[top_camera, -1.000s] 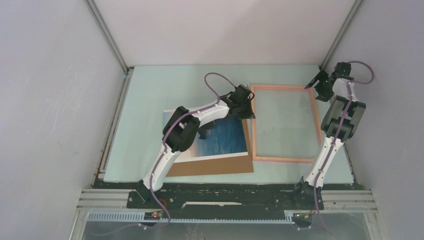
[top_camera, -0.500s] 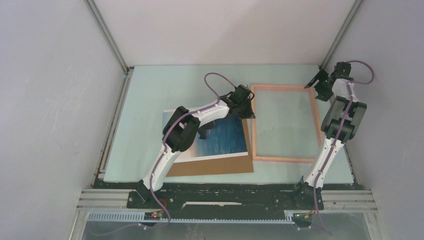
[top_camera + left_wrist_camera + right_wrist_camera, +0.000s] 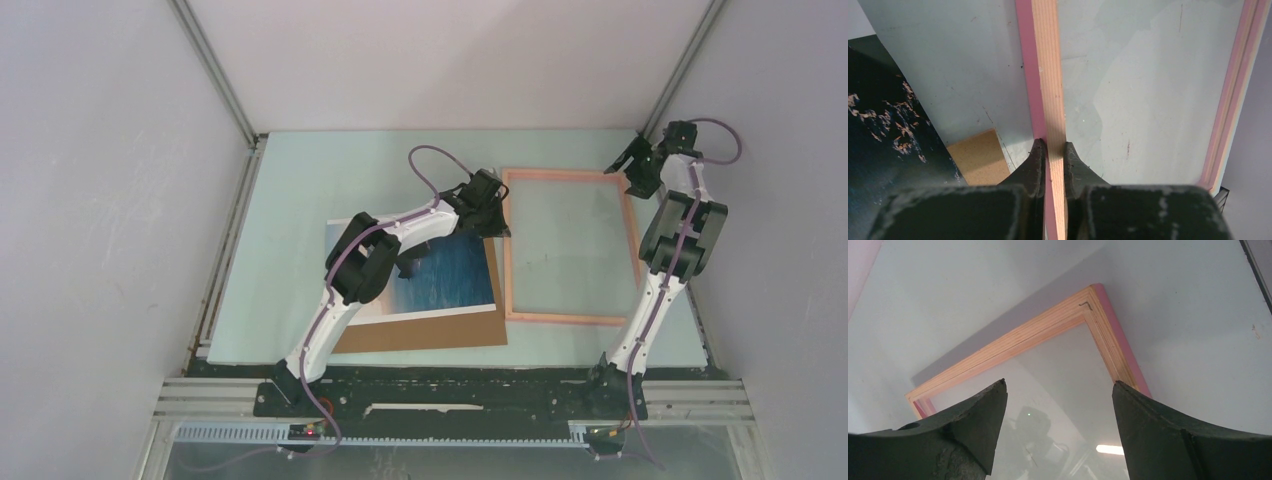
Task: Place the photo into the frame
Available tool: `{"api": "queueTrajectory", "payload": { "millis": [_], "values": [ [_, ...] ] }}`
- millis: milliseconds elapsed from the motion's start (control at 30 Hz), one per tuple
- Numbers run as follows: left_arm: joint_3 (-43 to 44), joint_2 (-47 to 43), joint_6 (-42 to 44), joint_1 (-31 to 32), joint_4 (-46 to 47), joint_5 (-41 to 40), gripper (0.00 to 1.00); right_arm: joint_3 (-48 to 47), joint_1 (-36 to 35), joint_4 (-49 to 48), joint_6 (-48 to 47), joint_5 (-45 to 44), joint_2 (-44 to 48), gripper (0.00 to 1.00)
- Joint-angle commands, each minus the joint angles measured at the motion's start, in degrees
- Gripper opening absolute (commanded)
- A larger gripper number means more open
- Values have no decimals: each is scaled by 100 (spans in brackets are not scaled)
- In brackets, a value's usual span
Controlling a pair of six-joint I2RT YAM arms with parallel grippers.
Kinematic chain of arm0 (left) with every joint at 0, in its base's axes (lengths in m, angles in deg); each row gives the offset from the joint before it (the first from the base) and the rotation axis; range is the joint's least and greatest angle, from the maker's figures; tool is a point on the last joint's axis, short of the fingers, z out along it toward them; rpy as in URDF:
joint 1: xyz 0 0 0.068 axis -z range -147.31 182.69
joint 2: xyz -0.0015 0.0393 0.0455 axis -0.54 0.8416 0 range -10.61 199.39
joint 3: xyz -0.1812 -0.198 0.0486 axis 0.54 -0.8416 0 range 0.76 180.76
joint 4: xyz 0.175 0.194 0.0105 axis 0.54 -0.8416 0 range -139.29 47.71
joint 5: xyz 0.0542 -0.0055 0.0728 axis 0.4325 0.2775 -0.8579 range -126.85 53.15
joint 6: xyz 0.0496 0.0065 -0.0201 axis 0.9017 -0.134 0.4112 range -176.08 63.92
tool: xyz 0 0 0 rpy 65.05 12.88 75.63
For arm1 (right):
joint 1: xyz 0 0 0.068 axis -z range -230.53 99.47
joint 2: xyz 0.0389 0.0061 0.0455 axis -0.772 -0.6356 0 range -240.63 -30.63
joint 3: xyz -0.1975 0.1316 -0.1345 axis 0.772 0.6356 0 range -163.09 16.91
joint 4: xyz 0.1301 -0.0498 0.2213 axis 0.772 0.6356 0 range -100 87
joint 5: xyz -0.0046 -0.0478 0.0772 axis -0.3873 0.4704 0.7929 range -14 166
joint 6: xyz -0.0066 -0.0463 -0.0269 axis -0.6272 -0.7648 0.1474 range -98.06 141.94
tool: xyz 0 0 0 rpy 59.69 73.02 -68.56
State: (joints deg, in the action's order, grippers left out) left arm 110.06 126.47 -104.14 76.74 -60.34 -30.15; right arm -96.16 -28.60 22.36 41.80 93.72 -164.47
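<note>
The salmon-pink frame (image 3: 632,240) lies flat on the pale green table, right of centre. My left gripper (image 3: 497,222) is shut on the frame's left rail (image 3: 1048,75), one finger on each side of the wooden strip, as the left wrist view (image 3: 1052,146) shows. The photo (image 3: 450,275), blue sea with a white border, lies left of the frame, partly under my left arm; its dark edge (image 3: 878,130) shows in the left wrist view. My right gripper (image 3: 632,160) hovers open over the frame's far right corner (image 3: 1088,310), with nothing between its fingers (image 3: 1059,385).
A brown cardboard sheet (image 3: 430,335) lies under the photo, sticking out at its near edge; one corner (image 3: 975,160) shows beside the frame rail. Grey walls close in the table on the left, back and right, and the right wall is close to my right arm.
My right gripper has shifted slightly to the left and back. The left gripper, the frame and the photo have stayed put.
</note>
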Motion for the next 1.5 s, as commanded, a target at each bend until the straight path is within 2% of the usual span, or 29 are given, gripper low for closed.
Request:
{"api": "queueTrajectory", "payload": {
  "millis": [0, 200, 333, 500, 667, 867, 1067, 1233, 1333, 1467],
  "values": [
    [-66, 73, -2, -37, 216, 76, 0, -211, -31, 120, 28, 20, -118, 85],
    [-85, 65, 0, -37, 229, 87, 0, -163, 30, 55, 129, -118, -1, 86],
    [-84, 81, -14, -37, 255, 111, 0, 161, 170, -300, 381, 278, 69, 86],
    [-84, 96, -29, -30, 266, 122, 0, 52, 171, -257, 454, 825, -174, 85],
    [-85, 85, -29, -36, 275, 140, 0, 23, 153, -82, 446, 978, -221, 83],
    [-93, 65, -11, -32, 274, 143, 0, 269, 127, -346, 427, 1356, 127, 82],
    [-102, 117, -63, -33, 336, 216, 0, 170, -42, -506, 269, 1035, 271, 83],
    [-126, 111, -38, -37, 357, 225, 0, -356, -23, -388, 39, 189, 201, 86],
    [-141, 109, -30, -32, 363, 248, 0, -875, 132, -246, 54, 152, 70, 87],
    [-146, 108, -58, -44, 345, 283, 0, -955, 188, -303, 169, 268, -98, 87]
  ]
}}
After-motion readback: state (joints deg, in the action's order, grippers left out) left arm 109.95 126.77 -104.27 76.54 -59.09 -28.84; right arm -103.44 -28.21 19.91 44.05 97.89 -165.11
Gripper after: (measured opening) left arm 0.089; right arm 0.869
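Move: The frame's far right corner lies about 5 cm ahead of the open right hand, 4 cm to its right and 2 cm below. The frame's middle is some 15 cm back and 9 cm left, the photo's middle about 21 cm back and 47 cm left. From the left hand, already pinching the frame's left bar, that corner is roughly 16 cm ahead and 28 cm right. The open right hand rolls and edges 2.5 cm left, then returns right, rising 5 cm and forward above the frame. ##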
